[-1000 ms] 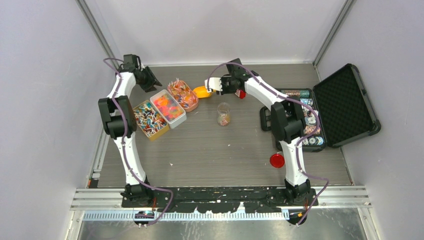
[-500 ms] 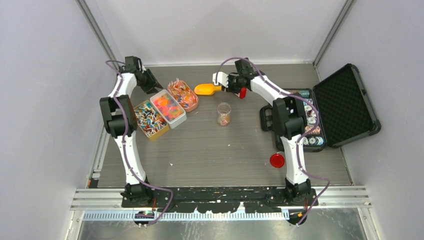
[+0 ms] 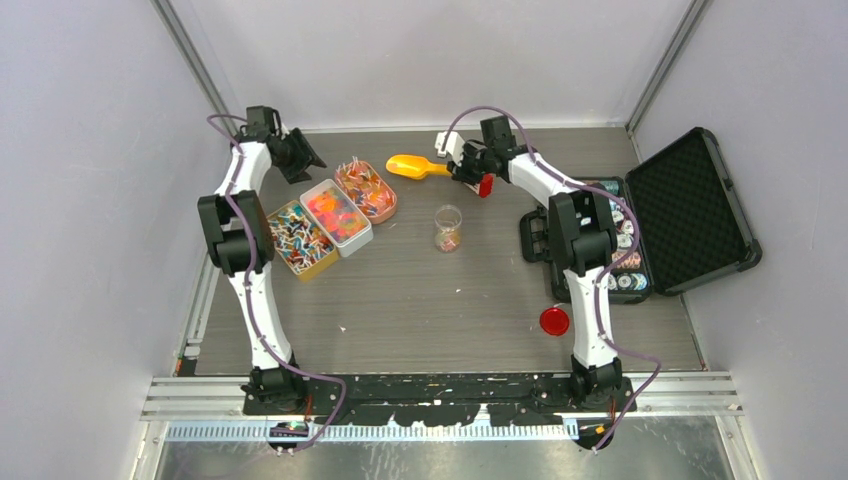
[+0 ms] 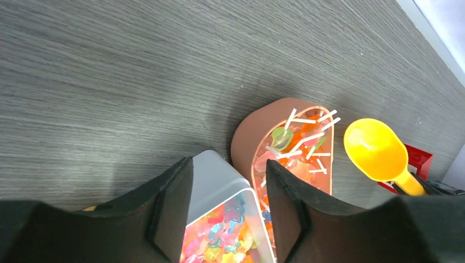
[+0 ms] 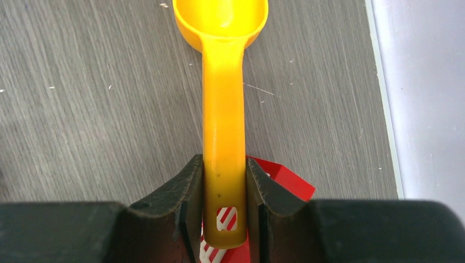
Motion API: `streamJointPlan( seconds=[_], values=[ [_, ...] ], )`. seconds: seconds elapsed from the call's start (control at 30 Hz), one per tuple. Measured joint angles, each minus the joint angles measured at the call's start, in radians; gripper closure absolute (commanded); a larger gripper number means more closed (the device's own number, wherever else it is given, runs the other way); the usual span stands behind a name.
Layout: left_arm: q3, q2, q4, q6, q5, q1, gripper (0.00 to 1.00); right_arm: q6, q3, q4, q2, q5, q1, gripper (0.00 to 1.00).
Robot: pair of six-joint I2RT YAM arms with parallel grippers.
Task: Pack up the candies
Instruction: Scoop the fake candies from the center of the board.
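Candies fill three tubs at the back left: a yellow box [image 3: 298, 240], a clear tub [image 3: 335, 214] of gummies [image 4: 227, 241], and a brown oval tray [image 3: 366, 190] of lollipops [image 4: 296, 145]. A small glass jar [image 3: 447, 229] in the middle of the table holds some candies. My right gripper [image 3: 458, 165] [image 5: 224, 164] is shut on the handle of a yellow scoop [image 3: 411, 166] [image 5: 222, 82], whose bowl is empty and hangs over bare table. My left gripper [image 3: 303, 162] [image 4: 229, 164] hovers open above the clear tub's corner, holding nothing.
A red striped box [image 3: 485, 185] [image 5: 288, 183] lies under my right gripper. An open black case [image 3: 690, 210] with poker chips sits at the right. A red lid [image 3: 553, 320] lies near the front right. Walls close in the back and both sides.
My right gripper has moved the scoop only a little, still just right of the brown tray. The left arm has barely moved.
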Motion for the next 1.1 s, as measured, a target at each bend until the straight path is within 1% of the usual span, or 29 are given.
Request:
streamJointPlan(
  seconds=[0.13, 0.2, 0.27, 0.33, 0.4, 0.5, 0.6, 0.8, 0.9, 1.1],
  values=[
    [0.002, -0.006, -0.01, -0.003, 0.0, 0.0, 0.37, 0.046, 0.0, 0.041, -0.002, -0.01, -0.005, 1.0],
    [0.002, -0.015, -0.03, -0.003, -0.001, 0.0, 0.32, 0.066, -0.001, 0.057, -0.008, -0.011, -0.005, 1.0],
    [0.0, -0.035, -0.043, 0.001, -0.003, 0.0, 0.3, 0.088, -0.006, 0.069, -0.022, -0.012, -0.005, 1.0],
    [-0.018, -0.077, -0.049, 0.001, -0.005, 0.0, 0.2, 0.108, -0.02, 0.076, -0.048, -0.012, -0.005, 1.0],
    [-0.043, -0.133, -0.054, 0.003, -0.005, 0.0, 0.02, 0.13, -0.045, 0.082, -0.092, -0.012, -0.005, 1.0],
    [-0.087, -0.219, -0.056, 0.006, 0.0, 0.0, 0.0, 0.161, -0.096, 0.104, -0.182, -0.011, -0.005, 1.0],
    [-0.171, -0.322, -0.054, 0.008, 0.009, -0.001, 0.0, 0.192, -0.167, 0.133, -0.299, -0.007, -0.005, 1.0],
    [-0.396, -0.52, -0.033, 0.026, 0.035, -0.019, 0.0, 0.231, -0.318, 0.156, -0.538, 0.021, -0.005, 1.0],
    [-0.521, -0.607, -0.002, 0.031, 0.044, -0.041, 0.0, 0.233, -0.387, 0.123, -0.642, 0.046, -0.005, 1.0],
    [-0.752, -0.778, 0.034, 0.034, 0.076, -0.119, 0.0, 0.211, -0.481, -0.05, -0.824, 0.119, -0.005, 1.0]
  ],
)
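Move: The candy jar stands about 12 cm back from the right hand, 2 cm to its left and slightly lower. That hand already grips the yellow scoop, whose bowl is about 5 cm ahead and 12 cm left; the red box is 4 cm to its right, just below. From the left hand the jar is about 28 cm right and 12 cm back; the white container is 8 cm back and 3 cm right, the peach container 2 cm back and 9 cm right. The yellow scoop, still gripped by its handle, is lifted off its low place by the red box: the right hand goes up about 20 cm, soon also drawing back 14 cm and somewhat right, tilting up and turning slightly clockwise. The left hand opens wide, rises, then sweeps back nearly 20 cm and right past the white container, nearer the jar. ##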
